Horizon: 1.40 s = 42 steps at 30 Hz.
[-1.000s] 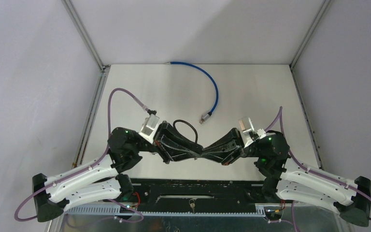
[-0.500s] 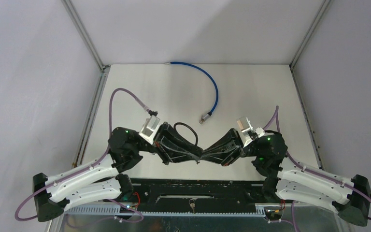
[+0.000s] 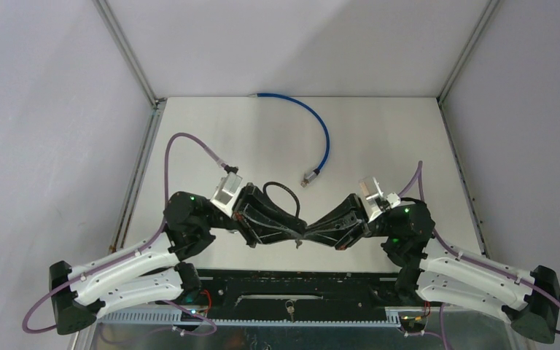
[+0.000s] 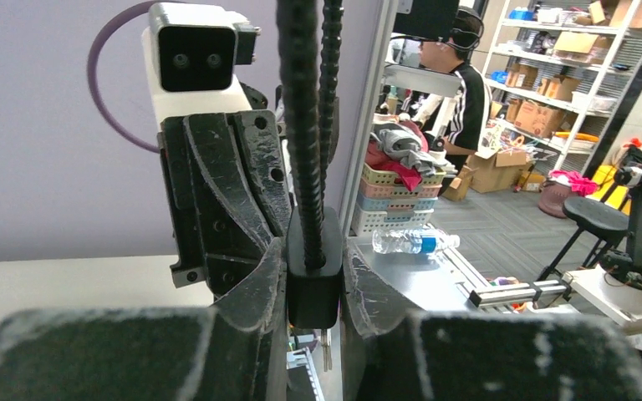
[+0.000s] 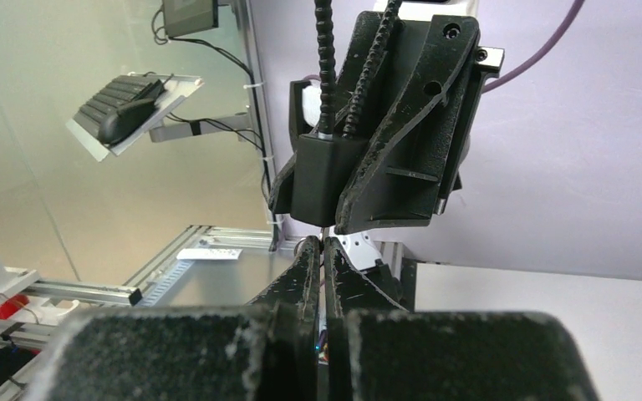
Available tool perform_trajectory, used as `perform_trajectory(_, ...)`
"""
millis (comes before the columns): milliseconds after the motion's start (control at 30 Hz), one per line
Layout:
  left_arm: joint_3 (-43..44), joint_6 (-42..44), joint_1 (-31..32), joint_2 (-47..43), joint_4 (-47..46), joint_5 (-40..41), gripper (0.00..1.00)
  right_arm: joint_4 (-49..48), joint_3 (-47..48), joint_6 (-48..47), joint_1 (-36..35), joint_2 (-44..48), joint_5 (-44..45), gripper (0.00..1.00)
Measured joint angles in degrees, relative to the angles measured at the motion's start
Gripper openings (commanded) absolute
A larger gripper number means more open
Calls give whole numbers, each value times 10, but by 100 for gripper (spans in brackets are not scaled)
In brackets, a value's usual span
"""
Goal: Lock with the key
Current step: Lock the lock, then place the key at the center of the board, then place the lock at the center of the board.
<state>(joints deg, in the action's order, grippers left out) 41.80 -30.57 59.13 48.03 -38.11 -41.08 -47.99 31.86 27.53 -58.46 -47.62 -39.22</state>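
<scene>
Both arms meet at the middle of the table. My left gripper (image 3: 299, 227) (image 4: 313, 259) is shut on a black lock body (image 4: 313, 288) (image 5: 313, 180), whose black ribbed cable (image 3: 281, 192) loops up behind it. A small metal key (image 4: 326, 349) hangs below the lock. In the right wrist view my right gripper (image 3: 308, 232) (image 5: 323, 244) is shut, its tips touching the underside of the lock, with a thin key shaft (image 5: 323, 233) pinched between them. The keyhole itself is hidden.
A blue cable (image 3: 325, 138) with a metal plug end curves across the far half of the white table (image 3: 394, 146). Metal frame posts stand at the back corners. The black base rail (image 3: 292, 288) runs along the near edge.
The right arm has crept slightly to the left against the lock. Both grips look the same.
</scene>
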Motion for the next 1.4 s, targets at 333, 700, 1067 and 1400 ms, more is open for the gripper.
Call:
perform_trajectory(333, 0, 16, 0, -18, 45, 56, 0, 76, -2, -48, 9, 39, 33, 0)
perform_trajectory(700, 2, 31, 0, -83, -3, 152, 0, 230, -32, -126, 12, 104, 188, 0)
perform_trajectory(1067, 8, 43, -1, -83, 134, 315, 0, 259, -32, -145, 12, 104, 351, 0)
perform_trajectory(1400, 15, 8, -47, -20, 308, 450, 0, 372, -32, -114, 12, 44, 498, 7)
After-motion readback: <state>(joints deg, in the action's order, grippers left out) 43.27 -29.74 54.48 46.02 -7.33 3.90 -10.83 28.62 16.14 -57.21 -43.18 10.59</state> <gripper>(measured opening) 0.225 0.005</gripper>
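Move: The left hand still holds the black lock right at its pads, with the key hanging some 5 cm below. The lock sits about 4 cm above and 2 cm left of the shut right fingertips, level with them front to back, with the key close at those tips. Far below on the table, the brass padlock lies roughly 17 cm ahead and 15 cm left of the left hand, the blue cable's plug some 28 cm ahead and 4 cm right of that hand. Left lifts the lock away as right, fingers shut, sinks; then both swing some 15 cm forward and down. ##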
